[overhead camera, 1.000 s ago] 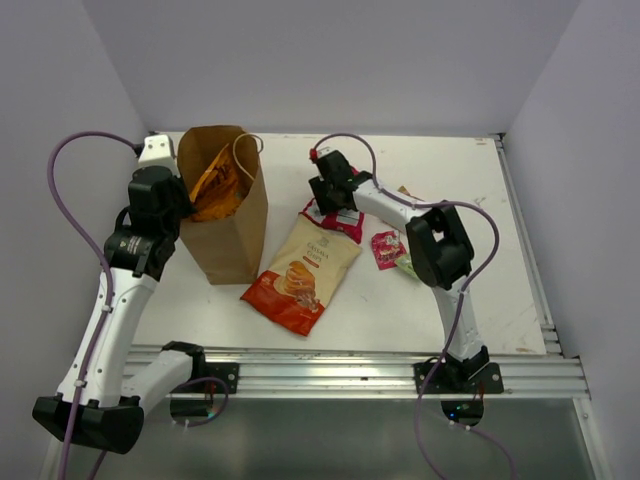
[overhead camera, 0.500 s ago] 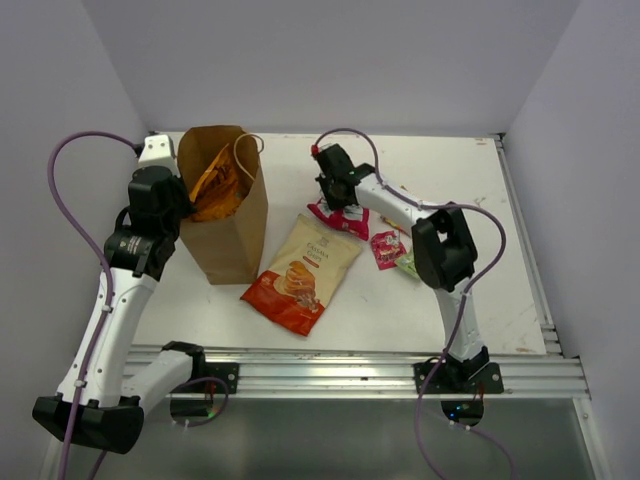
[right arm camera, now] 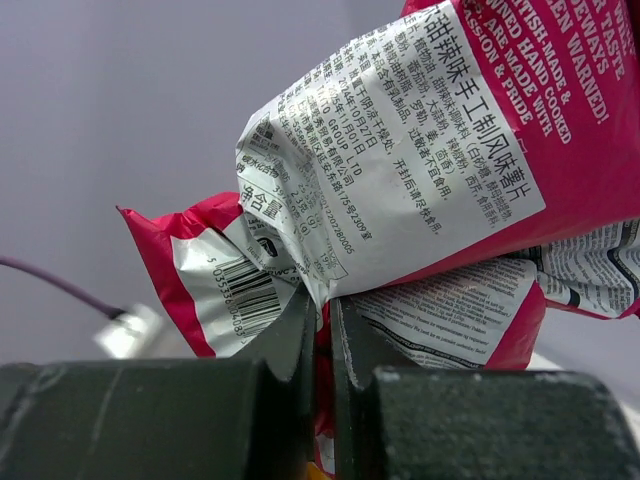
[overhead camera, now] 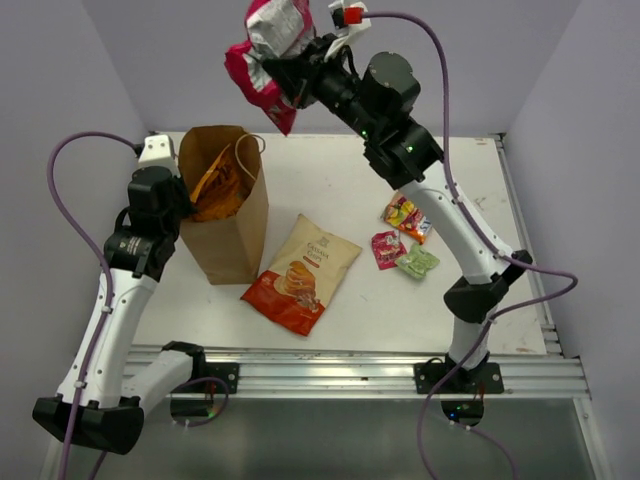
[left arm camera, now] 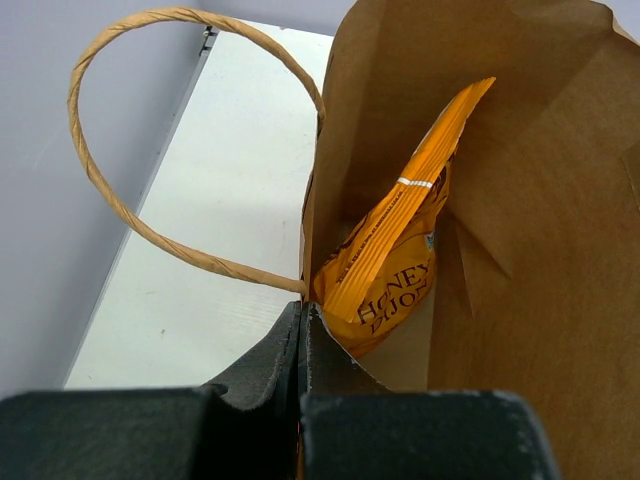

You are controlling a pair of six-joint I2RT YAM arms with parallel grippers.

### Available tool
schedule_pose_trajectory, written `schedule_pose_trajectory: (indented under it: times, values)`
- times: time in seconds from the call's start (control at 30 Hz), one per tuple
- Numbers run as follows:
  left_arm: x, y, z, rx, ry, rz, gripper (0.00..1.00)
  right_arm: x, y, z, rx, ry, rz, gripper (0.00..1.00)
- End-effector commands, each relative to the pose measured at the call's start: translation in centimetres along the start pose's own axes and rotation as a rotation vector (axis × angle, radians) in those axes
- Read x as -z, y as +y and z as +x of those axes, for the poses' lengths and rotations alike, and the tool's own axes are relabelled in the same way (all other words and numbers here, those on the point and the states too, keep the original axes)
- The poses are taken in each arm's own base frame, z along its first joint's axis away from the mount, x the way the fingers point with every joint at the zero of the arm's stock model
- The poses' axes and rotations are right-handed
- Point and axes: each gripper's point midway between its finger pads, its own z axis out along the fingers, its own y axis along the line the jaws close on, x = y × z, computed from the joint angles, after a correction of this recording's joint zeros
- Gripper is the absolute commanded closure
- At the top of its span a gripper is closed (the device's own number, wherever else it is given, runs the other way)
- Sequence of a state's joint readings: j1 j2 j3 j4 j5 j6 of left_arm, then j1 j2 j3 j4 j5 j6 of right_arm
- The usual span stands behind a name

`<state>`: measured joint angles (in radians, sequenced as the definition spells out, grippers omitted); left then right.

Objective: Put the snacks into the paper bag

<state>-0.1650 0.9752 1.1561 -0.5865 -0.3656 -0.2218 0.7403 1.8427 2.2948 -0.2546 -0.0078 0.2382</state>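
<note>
The brown paper bag (overhead camera: 232, 225) stands upright at the left of the table, with an orange chip bag (overhead camera: 215, 185) inside it. My left gripper (overhead camera: 181, 204) is shut on the bag's left rim (left arm camera: 312, 250), just below a twisted handle (left arm camera: 130, 215); the orange chip bag (left arm camera: 395, 260) shows beyond the fingers. My right gripper (overhead camera: 297, 78) is raised high above the table, up and to the right of the bag's mouth. It is shut on a crumpled pink-and-white bag (overhead camera: 262, 55), whose edge is pinched between the fingers (right arm camera: 322, 320). A red-and-cream chip bag (overhead camera: 303, 272) lies flat beside the paper bag.
Three small candy packets lie at the right of the table: orange (overhead camera: 408, 217), pink (overhead camera: 385, 249) and green (overhead camera: 417, 262). A metal rail (overhead camera: 350, 365) runs along the near edge and another (overhead camera: 525, 240) along the right side. Walls close in on three sides.
My right gripper shut on the pink-and-white bag on the table, then lifted it high and to the left, towards the paper bag. The left arm has not moved.
</note>
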Motion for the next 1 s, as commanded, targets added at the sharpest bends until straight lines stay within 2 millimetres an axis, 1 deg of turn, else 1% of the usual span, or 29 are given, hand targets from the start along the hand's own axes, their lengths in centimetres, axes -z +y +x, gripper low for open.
schedule_pose_trajectory:
  times: [0.0, 0.03, 0.07, 0.1, 0.13, 0.17, 0.2, 0.23, 0.27, 0.37, 0.43, 0.5, 0.57, 0.6, 0.63, 0.67, 0.73, 0.77, 0.8, 0.83, 0.87, 0.9, 0.93, 0.97]
  values:
    - [0.1, -0.3, -0.6, 0.006, -0.016, 0.013, 1.00, -2.5, 6.7, -0.6, -0.238, -0.064, -0.354, 1.00]
    - [0.0, -0.3, -0.7, 0.009, -0.018, 0.014, 1.00, -3.0, 8.6, 0.9, -0.308, -0.021, -0.432, 1.00]
    - [0.0, -0.4, -0.7, 0.008, -0.018, 0.015, 1.00, -3.4, 9.3, 1.3, -0.331, -0.022, -0.466, 1.00]
    - [0.0, -0.4, -0.7, 0.008, -0.018, 0.015, 1.00, -3.9, 10.0, 2.3, -0.370, 0.000, -0.487, 1.00]
    - [0.0, -0.3, -0.7, 0.007, -0.019, 0.011, 1.00, -3.9, 11.2, 3.1, -0.387, 0.018, -0.535, 1.00]
    - [0.0, -0.2, -0.8, 0.008, -0.020, 0.011, 1.00, -4.1, 11.5, 3.6, -0.407, 0.030, -0.552, 1.00]
    - [0.0, -0.2, -0.7, 0.007, -0.018, 0.009, 1.00, -4.3, 11.8, 4.6, -0.454, 0.059, -0.561, 1.00]
    - [0.0, -0.2, -0.6, 0.008, -0.018, 0.009, 1.00, -4.6, 12.1, 6.1, -0.478, 0.092, -0.585, 1.00]
    - [0.0, -0.2, -0.5, 0.006, -0.015, 0.007, 1.00, -4.8, 12.3, 6.5, -0.498, 0.092, -0.601, 1.00]
    - [-0.1, -0.2, -0.3, 0.005, -0.013, 0.007, 1.00, -5.4, 12.8, 9.3, -0.548, 0.162, -0.616, 1.00]
    - [-0.2, -0.2, -0.3, 0.004, -0.011, 0.006, 1.00, -5.4, 13.1, 10.5, -0.554, 0.189, -0.621, 1.00]
    - [-0.3, -0.2, -0.3, 0.005, -0.013, 0.007, 1.00, -5.5, 12.9, 12.4, -0.541, 0.244, -0.593, 1.00]
    - [-0.3, -0.2, -0.3, 0.003, -0.013, 0.007, 1.00, -5.3, 12.3, 13.9, -0.526, 0.302, -0.547, 1.00]
    - [-0.4, -0.2, -0.3, 0.002, -0.014, 0.005, 1.00, -5.1, 12.1, 14.4, -0.504, 0.321, -0.531, 1.00]
    - [-0.4, -0.3, -0.4, 0.003, -0.015, 0.007, 1.00, -4.9, 11.9, 14.7, -0.493, 0.336, -0.519, 0.90]
    - [-0.4, -0.3, -0.3, 0.002, -0.014, 0.008, 1.00, -4.3, 11.8, 14.8, -0.487, 0.359, -0.505, 0.57]
    - [-0.5, -0.4, -0.4, 0.003, -0.016, 0.012, 1.00, -4.0, 11.5, 14.3, -0.449, 0.354, -0.495, 0.41]
    - [-0.6, -0.4, -0.3, 0.003, -0.014, 0.013, 1.00, -3.4, 11.6, 13.4, -0.425, 0.348, -0.497, 0.29]
    - [-0.6, -0.5, -0.3, 0.002, -0.014, 0.015, 1.00, -3.2, 11.5, 12.8, -0.410, 0.339, -0.488, 0.24]
    - [-0.7, -0.5, -0.3, 0.002, -0.014, 0.016, 1.00, -2.8, 11.4, 12.5, -0.394, 0.343, -0.482, 0.21]
    - [-0.7, -0.6, -0.4, 0.003, -0.018, 0.018, 1.00, -2.2, 11.4, 11.0, -0.357, 0.319, -0.482, 0.20]
    - [-0.8, -0.6, -0.4, 0.002, -0.016, 0.020, 1.00, -1.7, 11.3, 10.2, -0.335, 0.307, -0.466, 0.20]
    - [-0.9, -0.7, -0.4, 0.000, -0.016, 0.020, 1.00, -1.0, 10.9, 9.9, -0.312, 0.319, -0.446, 0.20]
    - [-0.9, -0.7, -0.4, -0.001, -0.016, 0.020, 1.00, -0.6, 10.3, 10.5, -0.261, 0.332, -0.424, 0.19]
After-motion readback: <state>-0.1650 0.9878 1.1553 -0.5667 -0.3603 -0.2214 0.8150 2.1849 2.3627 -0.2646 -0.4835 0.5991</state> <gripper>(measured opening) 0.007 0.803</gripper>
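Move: The right hand already holds the pink packet high up; the paper bag's mouth lies about 16 cm to its left, 5 cm back and some 25 cm below. Inside the bag, roughly 10 cm lower still, is the orange chip packet. The red-and-cream packet lies on the table about 7 cm back, 5 cm right and 49 cm below the right hand. For the left hand, still pinching the rim, the mouth's middle is some 5 cm ahead and 5 cm right, about level. Right hand swings about 18 cm left and down to the bag's mouth, then opens, releasing the pink packet. ##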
